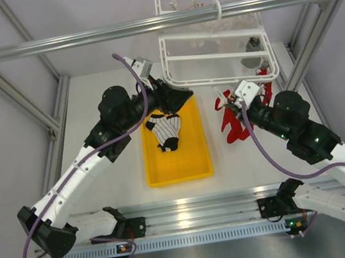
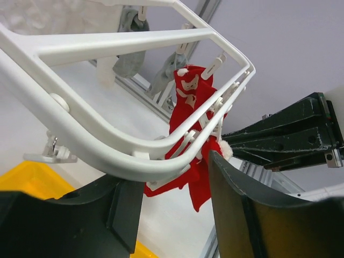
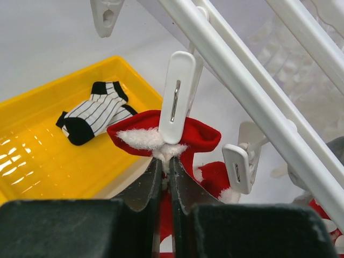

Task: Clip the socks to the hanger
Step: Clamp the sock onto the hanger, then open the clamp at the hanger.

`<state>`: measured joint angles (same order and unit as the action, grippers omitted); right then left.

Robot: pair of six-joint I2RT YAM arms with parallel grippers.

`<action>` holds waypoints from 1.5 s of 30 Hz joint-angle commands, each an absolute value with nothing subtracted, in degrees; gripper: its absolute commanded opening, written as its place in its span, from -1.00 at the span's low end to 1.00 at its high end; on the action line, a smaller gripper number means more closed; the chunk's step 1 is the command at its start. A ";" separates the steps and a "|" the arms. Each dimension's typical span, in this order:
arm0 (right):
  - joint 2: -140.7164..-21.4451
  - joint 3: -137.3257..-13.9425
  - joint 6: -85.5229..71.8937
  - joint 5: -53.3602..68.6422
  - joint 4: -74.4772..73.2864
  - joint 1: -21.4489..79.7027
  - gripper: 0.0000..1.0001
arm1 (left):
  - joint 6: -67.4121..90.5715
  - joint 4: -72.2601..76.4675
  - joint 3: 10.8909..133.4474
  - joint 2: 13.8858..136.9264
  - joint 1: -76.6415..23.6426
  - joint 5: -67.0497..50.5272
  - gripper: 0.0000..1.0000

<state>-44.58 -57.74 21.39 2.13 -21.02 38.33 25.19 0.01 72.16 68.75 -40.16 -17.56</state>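
The white hanger (image 1: 164,62) hangs from the beam at the back. My left gripper (image 1: 177,94) is closing across its near-left corner; in the left wrist view the rim (image 2: 91,142) spans the dark fingers (image 2: 236,204). My right gripper (image 1: 238,98) is shut on the fuzzy white cuff of a red sock (image 3: 199,134), just under a white clip (image 3: 176,97) that sits on that cuff. More red socks (image 2: 188,107) hang from clips on the same side. Two striped socks (image 1: 166,132) lie in the yellow tray (image 1: 178,167).
A grey aluminium beam (image 1: 81,37) crosses above the back of the table. Grey socks (image 2: 129,59) hang from clips on the hanger's far side. A clip (image 3: 236,166) holds another red sock right of my right fingers. Slanted frame posts (image 1: 54,120) stand at both sides.
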 commanded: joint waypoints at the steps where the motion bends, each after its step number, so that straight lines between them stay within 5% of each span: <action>1: -43.59 -58.27 21.53 3.43 -20.83 37.44 -0.90 | 23.74 5.89 74.36 69.61 -40.17 -18.11 0.08; 6: -44.12 -58.88 21.45 4.39 -21.44 37.35 -0.81 | 22.94 7.38 74.53 70.49 -40.17 -19.51 -0.41; 14: -44.47 -61.96 18.81 5.01 -23.11 37.44 -0.20 | 24.16 6.77 74.79 70.14 -40.17 -20.48 -1.00; 31: -49.39 -65.74 14.06 17.84 -14.43 40.07 -0.21 | 20.49 -2.98 76.55 69.17 -40.08 -20.04 -1.00; 45: -54.23 -61.62 32.16 -3.69 1.30 51.85 -0.09 | 8.88 -19.24 84.63 70.93 -40.08 -21.71 -1.00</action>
<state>-54.08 -62.50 27.57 2.07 -7.09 50.78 12.80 -14.02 81.14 70.76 -40.21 -20.25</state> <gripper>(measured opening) 0.451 0.089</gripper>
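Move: The left hand's open fingers already straddle the empty clip under the hanger's near-left rim, its middle about 1 cm forward, 1 cm right and 1 cm below. From the right hand, still pinching the red sock's fluffy cuff, that clip lies some 11 cm left, 3 forward and 4 higher. The sock clip gripping this cuff is about 1 cm forward, 1 left and 3 above; a second clip stands some 3 cm forward, 3 right, 1 above. Close the left fingers on the empty clip and keep pinching it almost in place, rolling that hand some 10 degrees late on. Meanwhile open the right fingers to let go of the red cuff, draw back and up a little, then carry the open hand about 8 cm left and higher towards the pinched clip, easing forward at the end as it swings counter-clockwise and tips up. ##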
